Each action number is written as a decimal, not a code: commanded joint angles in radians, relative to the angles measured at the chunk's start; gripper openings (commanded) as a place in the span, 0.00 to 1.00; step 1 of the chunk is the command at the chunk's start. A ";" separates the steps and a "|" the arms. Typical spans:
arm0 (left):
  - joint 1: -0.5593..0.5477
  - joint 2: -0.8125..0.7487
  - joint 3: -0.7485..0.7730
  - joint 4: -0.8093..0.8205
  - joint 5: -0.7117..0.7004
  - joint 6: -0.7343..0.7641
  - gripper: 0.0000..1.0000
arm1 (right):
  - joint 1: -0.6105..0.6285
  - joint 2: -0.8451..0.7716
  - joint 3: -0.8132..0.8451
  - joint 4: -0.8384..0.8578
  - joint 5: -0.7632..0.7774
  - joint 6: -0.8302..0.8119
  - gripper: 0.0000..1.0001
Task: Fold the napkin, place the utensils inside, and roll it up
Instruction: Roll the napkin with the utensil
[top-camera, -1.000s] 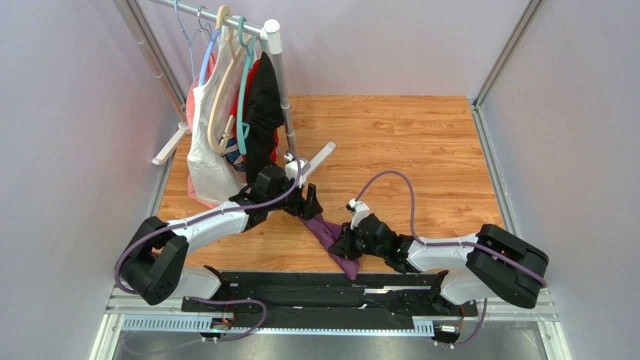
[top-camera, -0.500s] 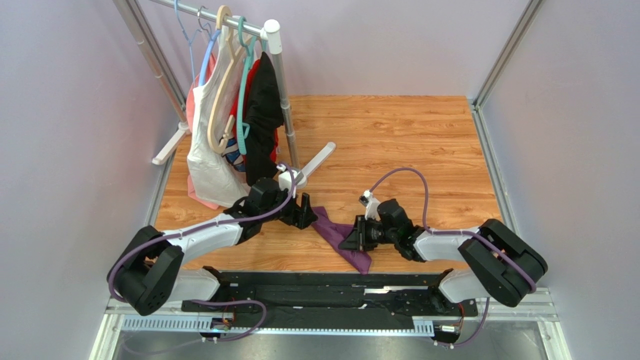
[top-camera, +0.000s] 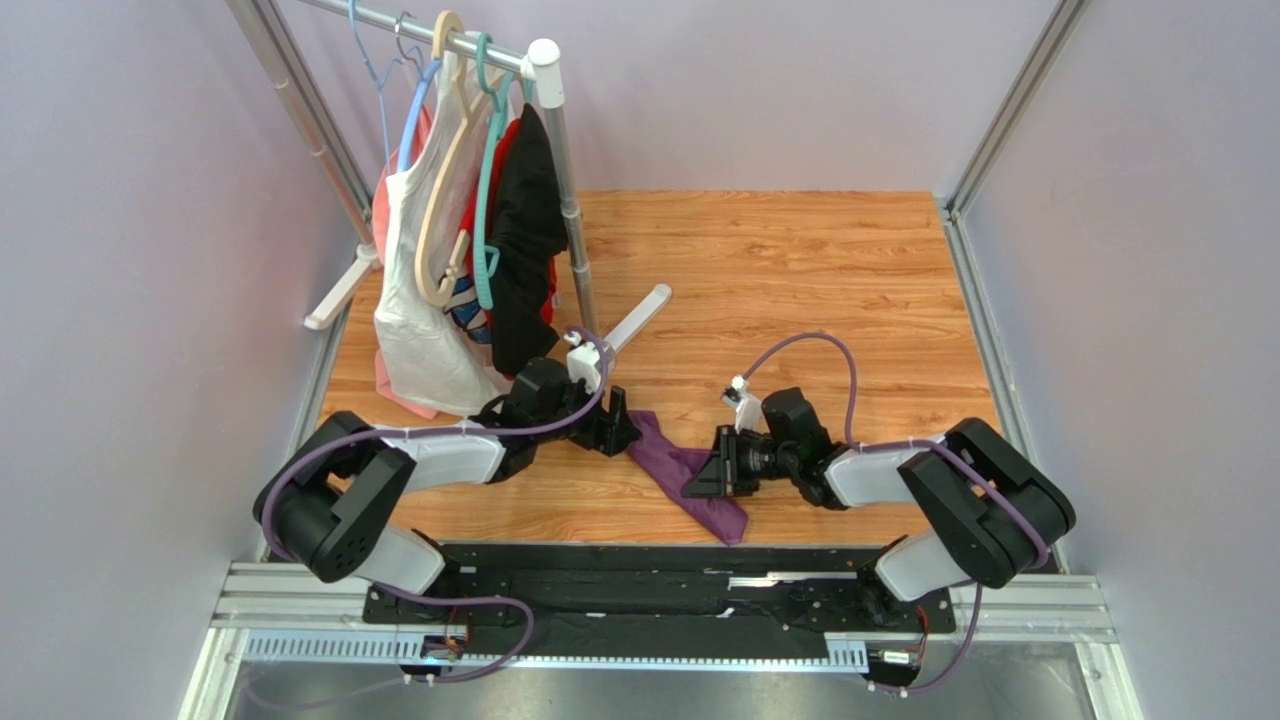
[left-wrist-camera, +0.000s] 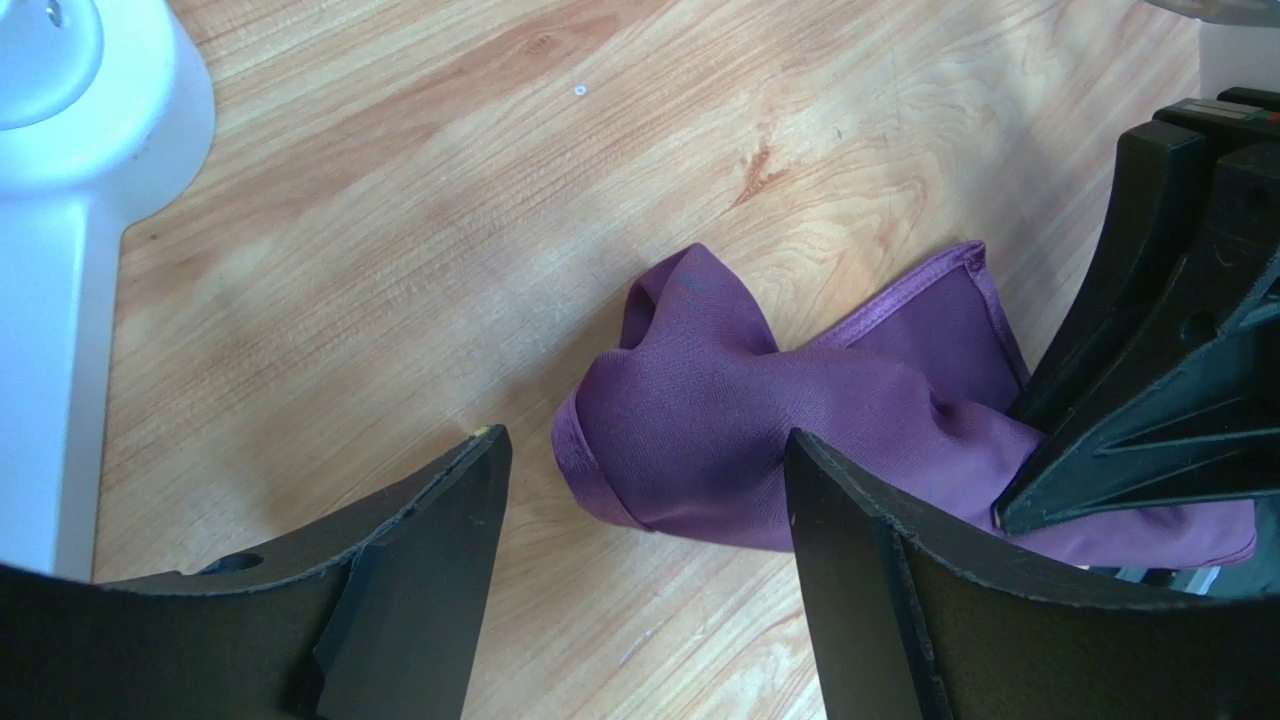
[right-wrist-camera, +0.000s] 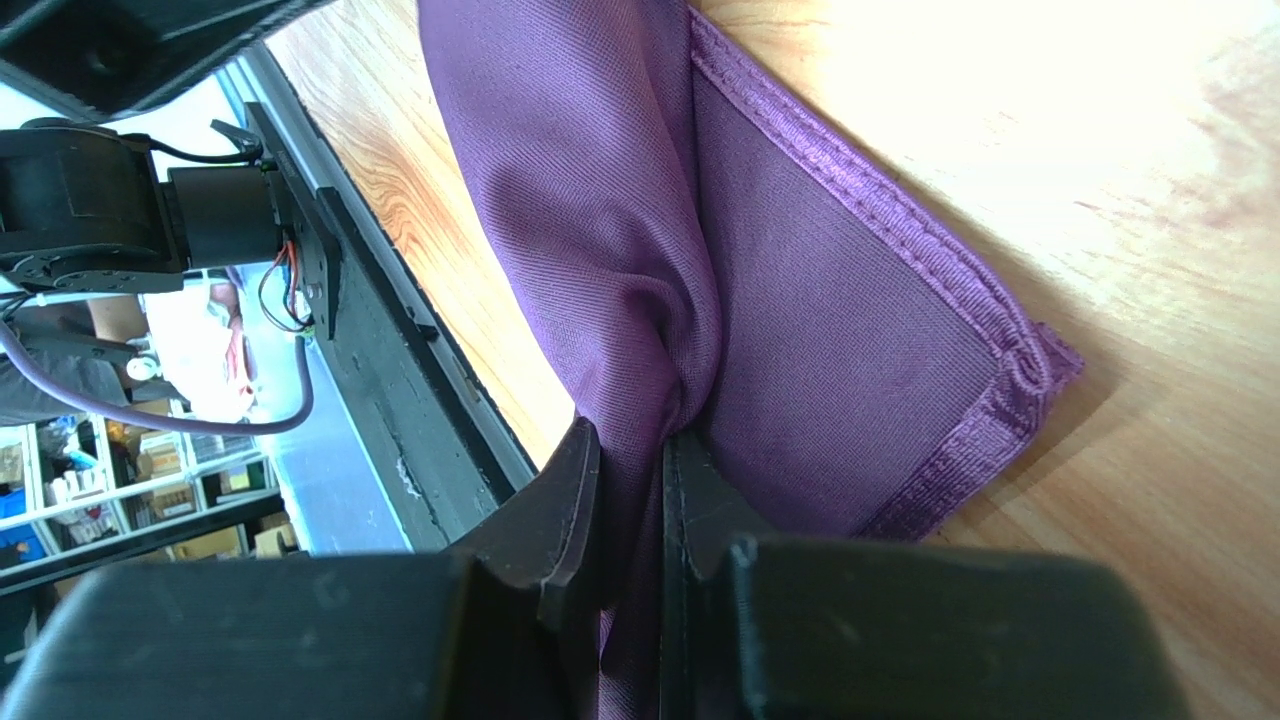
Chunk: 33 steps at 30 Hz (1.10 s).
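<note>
The purple napkin (top-camera: 679, 465) lies bunched on the wooden table between my two arms. My right gripper (right-wrist-camera: 631, 443) is shut on a gathered fold of the napkin (right-wrist-camera: 601, 210), with a hemmed corner spread flat to its right. My left gripper (left-wrist-camera: 646, 450) is open just above the table. Its fingertips (left-wrist-camera: 481, 450) straddle the near folded edge of the napkin (left-wrist-camera: 721, 420) without touching it. In the top view the left gripper (top-camera: 619, 428) sits at the cloth's left end and the right gripper (top-camera: 706, 473) at its middle. The utensils are out of view.
A clothes rack (top-camera: 549, 135) with white, red and black garments on hangers stands at the back left; its white foot (left-wrist-camera: 60, 195) lies close to the left gripper. A black rail (top-camera: 646, 578) runs along the table's near edge.
The left arm has dropped at the cloth's left end, its jaws narrowing slightly. The right arm has swung round, still holding the napkin, which now lies flatter.
</note>
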 joint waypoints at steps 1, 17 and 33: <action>0.003 0.024 0.035 0.105 0.025 -0.011 0.75 | 0.005 0.067 -0.037 -0.190 0.075 -0.056 0.00; 0.003 0.147 0.086 0.125 0.074 -0.031 0.40 | 0.005 0.077 -0.028 -0.212 0.090 -0.049 0.00; 0.003 0.214 0.195 -0.141 0.061 0.092 0.00 | 0.011 -0.237 0.092 -0.560 0.162 -0.115 0.57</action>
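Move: The far-left end of the rolled napkin lies about 3 cm to the right of the open left hand, 1 cm ahead and 2 cm below it. The white rack foot's joint stands some 10 cm ahead of the left hand and 3 cm to its left. From the right hand, still gripping the middle of the roll, that napkin end lies roughly 8 cm ahead and 8 cm left; the flat loose corner is about 5 cm ahead and 1 cm left. The napkin's far-left end is pinched by the left hand, which goes about 3 cm right and a little forward, lifts slightly, then sinks to some 2 cm below its start while its fingers shut. The right hand keeps its hold on the middle almost still until the left has closed, then opens about halfway and draws some 2 cm right and 1 cm up, its fingers still astride the roll. ##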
